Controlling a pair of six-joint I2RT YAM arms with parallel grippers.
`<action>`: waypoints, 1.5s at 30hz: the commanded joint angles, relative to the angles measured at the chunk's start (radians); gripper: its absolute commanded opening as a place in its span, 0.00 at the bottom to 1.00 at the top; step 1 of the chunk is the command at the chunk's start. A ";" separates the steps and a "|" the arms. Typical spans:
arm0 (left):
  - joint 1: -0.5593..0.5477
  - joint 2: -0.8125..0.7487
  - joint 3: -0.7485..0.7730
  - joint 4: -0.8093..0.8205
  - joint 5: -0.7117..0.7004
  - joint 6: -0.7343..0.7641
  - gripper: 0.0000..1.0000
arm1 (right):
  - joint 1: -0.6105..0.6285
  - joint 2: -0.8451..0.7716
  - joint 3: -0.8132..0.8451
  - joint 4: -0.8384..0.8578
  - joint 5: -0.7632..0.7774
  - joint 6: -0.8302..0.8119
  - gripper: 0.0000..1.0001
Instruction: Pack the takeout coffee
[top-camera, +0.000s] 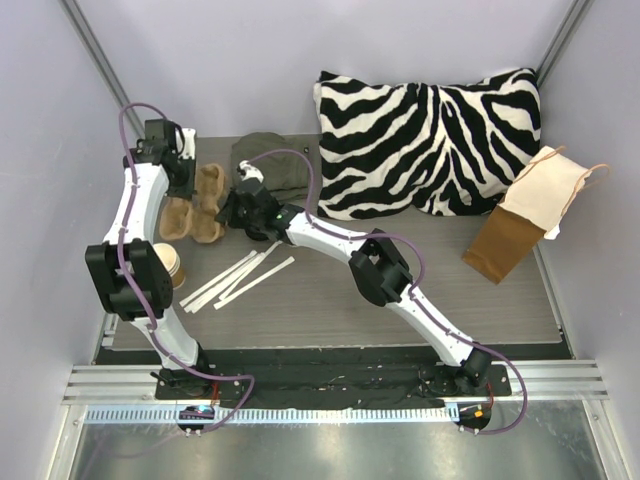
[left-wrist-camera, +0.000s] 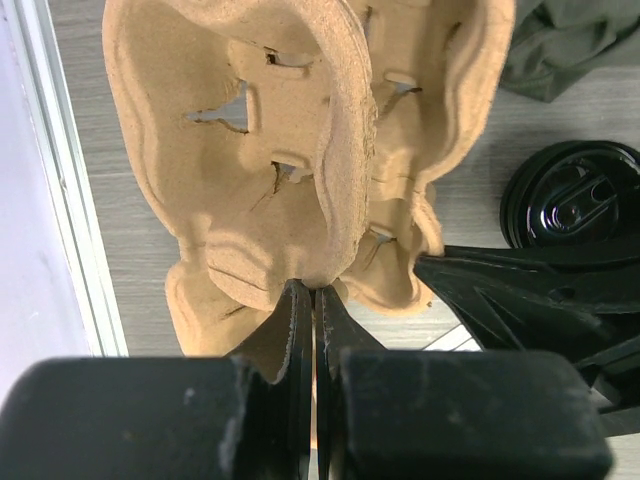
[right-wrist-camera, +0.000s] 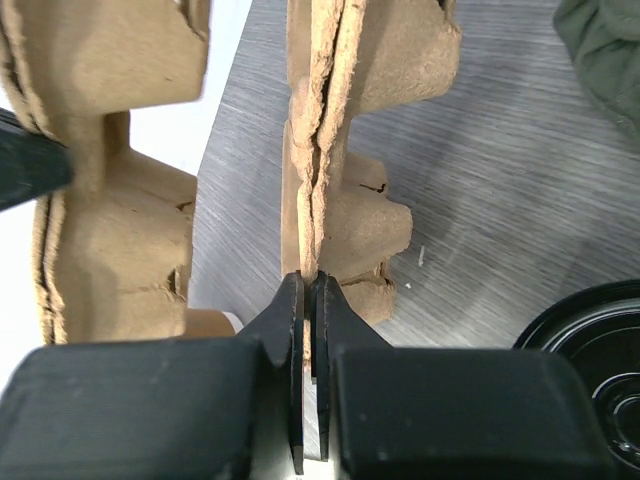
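Note:
The takeout coffee (top-camera: 173, 266), a tan paper cup with a pale rim, stands at the table's left, half hidden behind my left arm's elbow. Two tan moulded-pulp carriers lie at the far left, and each gripper pinches one. My left gripper (left-wrist-camera: 313, 288) is shut on one carrier's (left-wrist-camera: 300, 150) near ridge. From the other side, my right gripper (right-wrist-camera: 310, 280) is shut on a layered edge of the other carrier (right-wrist-camera: 335, 150). In the top view the left gripper (top-camera: 186, 186) and right gripper (top-camera: 229, 212) flank the carriers. A black lid (left-wrist-camera: 570, 195) lies beside them.
A crumpled green cloth (top-camera: 270, 165) lies behind the carriers. A zebra pillow (top-camera: 430, 140) fills the back right, with a brown and cream paper bag (top-camera: 505, 240) beside it. White strips (top-camera: 240, 280) lie mid-table. The black lid (right-wrist-camera: 600, 345) sits near the right gripper.

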 joint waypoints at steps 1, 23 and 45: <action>0.014 -0.058 0.038 0.056 0.038 0.006 0.00 | 0.003 0.000 0.037 0.038 -0.009 -0.013 0.01; 0.016 -0.107 0.231 -0.053 0.164 -0.057 0.00 | -0.037 -0.196 -0.047 0.078 -0.162 -0.143 0.68; -0.423 -0.308 0.029 0.197 0.549 -0.509 0.00 | -0.371 -1.180 -1.063 -0.012 -0.586 -0.307 0.71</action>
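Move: Each hand pinches the rim of its own cup holder. The right hand's holder has its middle roughly 3 cm ahead, 4 cm left and 3 cm below; the black lid is some 4 cm ahead and 7 cm right, the dark cloth 19 cm ahead and 10 cm right, both about 9 cm down. From the left hand, the clear table middle is about 32 cm right, 5 cm back and 17 cm down; the stacked cups are 7 cm left, 9 cm back and 11 cm down. The right fingers open wide and let go of their cup holder, easing back barely 1.5 cm before the hand rises some 23 cm while swinging 24 cm right and drawing back. The left keeps its holder pinched, lifts it about 17 cm, then sweeps 22 cm right and 9 cm back, rolling its left side down some 30 degrees and turning clockwise. ##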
